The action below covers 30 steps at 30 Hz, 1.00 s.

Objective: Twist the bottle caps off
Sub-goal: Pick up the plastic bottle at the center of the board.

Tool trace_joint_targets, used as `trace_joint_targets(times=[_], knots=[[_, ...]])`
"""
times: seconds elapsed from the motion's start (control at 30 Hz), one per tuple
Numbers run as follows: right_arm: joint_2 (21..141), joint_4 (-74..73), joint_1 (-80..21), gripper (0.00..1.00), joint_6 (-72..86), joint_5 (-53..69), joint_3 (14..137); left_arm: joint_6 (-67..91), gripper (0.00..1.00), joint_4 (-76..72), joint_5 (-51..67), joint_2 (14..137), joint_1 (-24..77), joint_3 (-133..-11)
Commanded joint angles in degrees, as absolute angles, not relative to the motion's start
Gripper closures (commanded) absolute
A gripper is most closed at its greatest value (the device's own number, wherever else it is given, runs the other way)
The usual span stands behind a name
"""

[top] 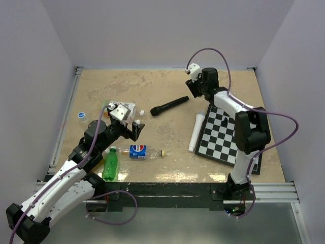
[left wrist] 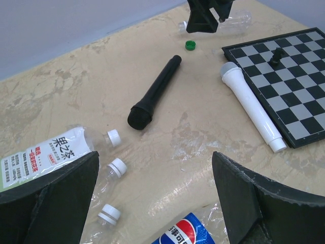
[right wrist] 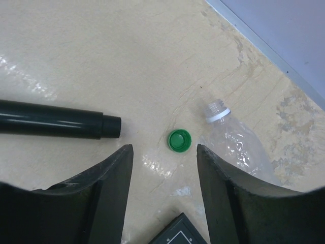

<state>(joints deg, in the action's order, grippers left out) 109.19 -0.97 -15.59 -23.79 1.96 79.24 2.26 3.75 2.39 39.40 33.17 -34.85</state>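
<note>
A loose green cap (right wrist: pixel 179 140) lies on the table just past the tips of my right gripper (right wrist: pixel 163 148), which is open and holds nothing. Beside the cap lies a clear crinkled bottle (right wrist: pixel 237 145) with a bare neck. My left gripper (left wrist: pixel 155 157) hovers wide open over three capped bottle necks with white caps (left wrist: pixel 118 166). A Pepsi bottle (left wrist: pixel 185 231) lies under it, its yellow cap (top: pixel 162 153) still on. A bright green bottle (top: pixel 110 163) lies near the left arm. A blue cap (top: pixel 81 115) sits at the far left.
A black microphone (top: pixel 169 106) and a white microphone (top: pixel 196 132) lie mid-table. A chessboard (top: pixel 228 134) with a dark piece (left wrist: pixel 275 56) is on the right. A bottle with a white-and-green label (left wrist: pixel 43 155) lies left of my left gripper (top: pixel 137 129).
</note>
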Motion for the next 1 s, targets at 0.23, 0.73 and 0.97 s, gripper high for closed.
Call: trace_joint_targets(times=[0.23, 0.73, 0.97], knots=[[95.3, -7.0, -12.4, 0.33, -27.0, 19.0, 76.0, 1.1, 0.01, 1.7, 1.6, 38.9, 33.0, -35.3], [74.9, -7.2, -4.8, 0.1, -27.3, 46.0, 65.3, 2.2, 0.0, 2.9, 7.3, 39.7, 33.0, -36.9], [77.5, -11.9, -2.6, 0.08, -28.9, 53.7, 66.2, 6.5, 0.0, 9.2, 13.4, 43.2, 33.1, -41.2]])
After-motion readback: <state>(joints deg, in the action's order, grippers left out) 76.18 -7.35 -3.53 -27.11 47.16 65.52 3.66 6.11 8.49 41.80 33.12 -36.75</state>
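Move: The Pepsi bottle lies almost beneath the left hand, about 2 cm back, 2 cm right and 19 cm down. The green bottle is some 9 cm back and 15 cm left; the black microphone 23 cm ahead and 15 cm right. From the right hand, the Pepsi bottle is roughly 30 cm back and 28 cm left; the loose green cap 2 cm ahead, 4 cm right and 11 cm down; the white microphone 20 cm back, 1 cm right. The empty right hand draws away from the green cap towards its own base, up about 15 cm and back about 14 cm over the head end of the white microphone, turning some 30 degrees counter-clockwise, its left side lifting, as its fingers spread from half open to nearly wide. Late on, the left hand, already wide open, eases 2 cm right and slightly back towards the Pepsi bottle, starting to tip down. ##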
